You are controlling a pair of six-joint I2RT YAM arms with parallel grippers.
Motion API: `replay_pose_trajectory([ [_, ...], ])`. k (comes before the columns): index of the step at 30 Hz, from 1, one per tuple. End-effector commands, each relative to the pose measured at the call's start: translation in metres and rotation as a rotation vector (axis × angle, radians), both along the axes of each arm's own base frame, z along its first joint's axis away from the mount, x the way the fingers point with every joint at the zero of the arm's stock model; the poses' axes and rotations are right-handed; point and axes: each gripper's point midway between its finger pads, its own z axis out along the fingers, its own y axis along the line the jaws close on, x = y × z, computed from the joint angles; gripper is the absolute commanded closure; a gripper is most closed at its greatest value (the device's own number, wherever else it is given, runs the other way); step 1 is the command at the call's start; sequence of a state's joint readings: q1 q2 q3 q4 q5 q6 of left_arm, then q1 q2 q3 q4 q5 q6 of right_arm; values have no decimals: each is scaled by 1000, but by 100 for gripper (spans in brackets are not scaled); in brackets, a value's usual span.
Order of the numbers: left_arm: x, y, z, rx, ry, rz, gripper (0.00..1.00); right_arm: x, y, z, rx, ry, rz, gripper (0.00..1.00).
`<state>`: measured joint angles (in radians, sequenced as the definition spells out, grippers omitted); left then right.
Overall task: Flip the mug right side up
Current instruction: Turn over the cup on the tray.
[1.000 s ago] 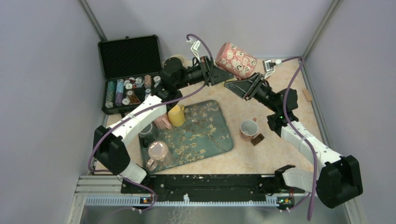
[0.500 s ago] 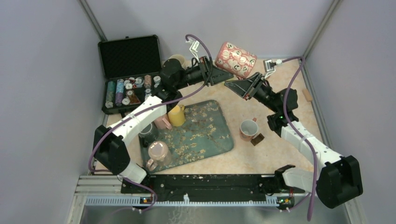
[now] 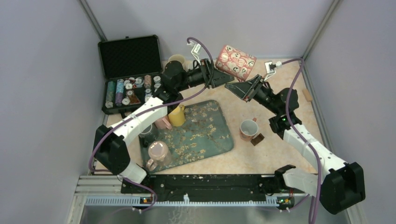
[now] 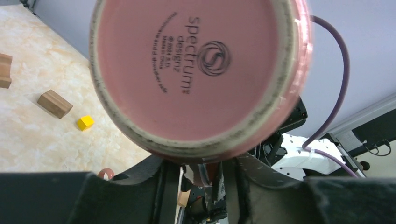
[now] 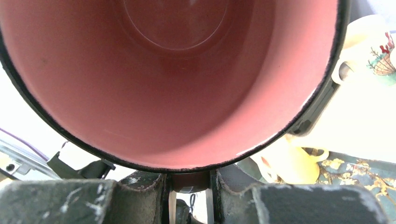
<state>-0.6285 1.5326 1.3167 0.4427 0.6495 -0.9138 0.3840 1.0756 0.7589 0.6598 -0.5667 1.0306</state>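
A pink patterned mug (image 3: 236, 61) hangs on its side in the air at the back of the table, between both grippers. The left wrist view looks at its flat base (image 4: 201, 70), the right wrist view into its open mouth (image 5: 173, 79). My right gripper (image 3: 233, 86) (image 5: 189, 179) is shut on the mug's handle (image 5: 189, 182) from the right. My left gripper (image 3: 219, 78) (image 4: 201, 172) straddles the same handle (image 4: 208, 175) from the left, its jaws slightly open with a gap beside the handle.
A floral tray (image 3: 205, 135) lies mid-table with a yellow mug (image 3: 176, 115) and pink mugs (image 3: 158, 151) at its left. An orange mug (image 3: 246, 129) stands right of it. An open black case (image 3: 128, 56) sits back left, a white mug (image 3: 177, 59) behind, wood blocks (image 3: 307, 94) right.
The right gripper has closed onto the mug's handle. The left gripper's jaws have eased apart around it. The mug has hardly moved.
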Motion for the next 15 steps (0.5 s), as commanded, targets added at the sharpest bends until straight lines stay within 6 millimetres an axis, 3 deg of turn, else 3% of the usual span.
replay_pose_trajectory([
  [1,-5,6,26,-48,-151,28,52,5,-14,31,32,-98,-102,100],
  [15,12,22,-10,128,-156,184,4,21,-23,8,-60,-22,-204,100],
])
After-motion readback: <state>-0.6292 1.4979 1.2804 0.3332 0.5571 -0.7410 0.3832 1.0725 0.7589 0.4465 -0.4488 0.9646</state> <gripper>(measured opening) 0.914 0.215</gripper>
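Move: The pink mug hangs by its handle between both grippers: its middle is about 5 cm ahead of the left hand, 3 cm to its right and 3 cm above; from the right hand it is about 6 cm ahead, level sideways, 3 cm above. On the table, some 28 cm below, the white mug stands about 12 cm right and 6 cm back of the right hand. The yellow mug lies about 18 cm left of the left hand, level with it and 28 cm below. Left fingers open off the handle, sinking 3 cm; right hand keeps hold, going 4 cm down, 2.5 forward. ##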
